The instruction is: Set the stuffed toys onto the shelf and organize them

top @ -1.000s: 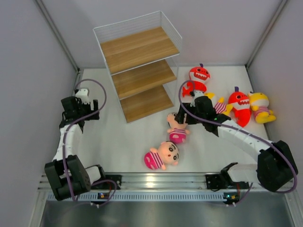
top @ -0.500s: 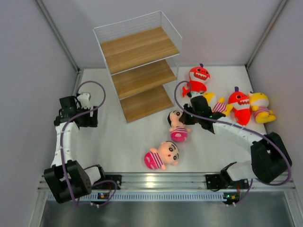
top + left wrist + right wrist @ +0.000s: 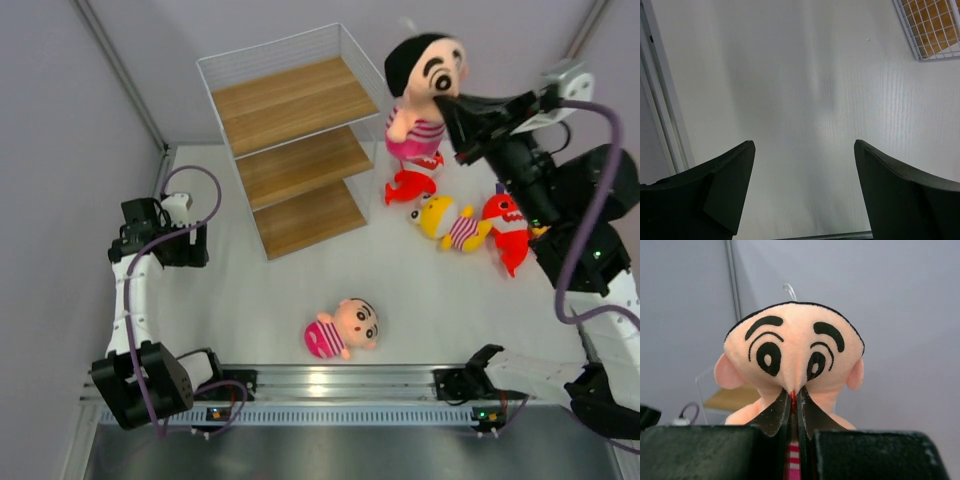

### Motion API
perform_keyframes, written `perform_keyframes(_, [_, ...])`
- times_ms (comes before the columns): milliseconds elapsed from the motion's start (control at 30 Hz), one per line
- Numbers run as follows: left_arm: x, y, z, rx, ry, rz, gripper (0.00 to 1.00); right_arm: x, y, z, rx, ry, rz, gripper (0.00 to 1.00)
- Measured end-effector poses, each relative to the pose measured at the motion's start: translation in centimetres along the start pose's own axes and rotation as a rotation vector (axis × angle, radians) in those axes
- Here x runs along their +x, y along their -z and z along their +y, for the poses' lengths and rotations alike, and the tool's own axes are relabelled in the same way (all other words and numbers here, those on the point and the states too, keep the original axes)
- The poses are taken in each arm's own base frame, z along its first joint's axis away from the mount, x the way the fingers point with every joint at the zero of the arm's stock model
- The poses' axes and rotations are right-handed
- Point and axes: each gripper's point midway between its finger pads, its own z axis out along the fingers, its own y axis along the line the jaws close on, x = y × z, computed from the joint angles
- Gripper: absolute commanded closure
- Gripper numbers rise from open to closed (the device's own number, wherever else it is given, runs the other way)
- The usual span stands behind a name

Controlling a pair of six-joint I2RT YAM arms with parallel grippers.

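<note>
My right gripper (image 3: 452,103) is shut on a boy doll (image 3: 420,88), pinching its face, and holds it high in the air just right of the shelf (image 3: 295,140). In the right wrist view the doll (image 3: 792,357) faces the camera with my gripper (image 3: 795,395) closed on its mouth. A second boy doll (image 3: 343,329) lies on the table near the front. A red shark (image 3: 408,184) is partly hidden behind the held doll. A yellow doll (image 3: 448,224) and another red shark (image 3: 505,226) lie at the right. My left gripper (image 3: 195,245) is open and empty (image 3: 802,150) over bare table.
The shelf's wire corner (image 3: 935,27) shows at the top right of the left wrist view. Grey walls close in the table on both sides. A metal rail (image 3: 330,385) runs along the front edge.
My right gripper took hold of the boy doll lying in the middle and lifted it high up and back, beside the shelf's top. The left arm shifted slightly.
</note>
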Motion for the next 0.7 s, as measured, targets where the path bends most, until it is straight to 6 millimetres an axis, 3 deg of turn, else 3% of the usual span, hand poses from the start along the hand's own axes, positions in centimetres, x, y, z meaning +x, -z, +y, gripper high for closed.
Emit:
perform_keyframes(67, [0.1,0.1,-0.1,0.005,0.002,0.006,0.14,-5.4,-0.5,0.0,-0.002,0.038,-0.122,1.00])
perform_keyframes(133, [0.3,0.1,-0.1,0.005,0.004,0.011,0.14,-9.6,-1.4,-0.1,0.003,0.074,-0.223,1.00])
perform_keyframes(233, [0.5,0.2,-0.2,0.007,0.006,0.021,0.14,-13.1,-3.7,-0.2,0.012,0.114,-0.334,1.00])
perform_keyframes(300, [0.7,0.2,-0.3,0.010,0.008,0.029,0.15,-13.6,-6.3,-0.1,0.019,0.136,-0.383,1.00])
perform_keyframes(400, [0.9,0.3,-0.4,0.012,0.009,0.035,0.15,-12.4,-10.4,0.0,0.019,0.159,-0.416,1.00])
perform_keyframes(567, [0.9,0.4,-0.4,0.013,0.010,0.038,0.16,-5.0,-18.7,0.3,0.013,0.202,-0.355,1.00])
perform_keyframes(700, [1.2,0.5,-0.5,0.016,0.012,0.046,0.16,1.5,-22.7,0.4,0.006,0.211,-0.278,1.00])
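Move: The held doll is headed for the shelf's top board, whose middle lies about 19 cm ahead of the right hand, 19 cm to its left and some 18 cm lower. Down on the table, roughly 53 cm below this hand, a red shark lies 32 cm ahead and 5 cm right, and a yellow toy 18 cm ahead and 13 cm right. From the left hand the top board is about 17 cm ahead, 24 cm right and 24 cm higher. The doll, still pinched at the front of its neck in the right hand's shut fingers, is first lifted another 15 cm nearly straight up while the wrist tips its fingers some 20 degrees further upward. It then swings quickly forward and left towards the shelf's top board, sinking about 8 cm on the way; the grip stays closed. ##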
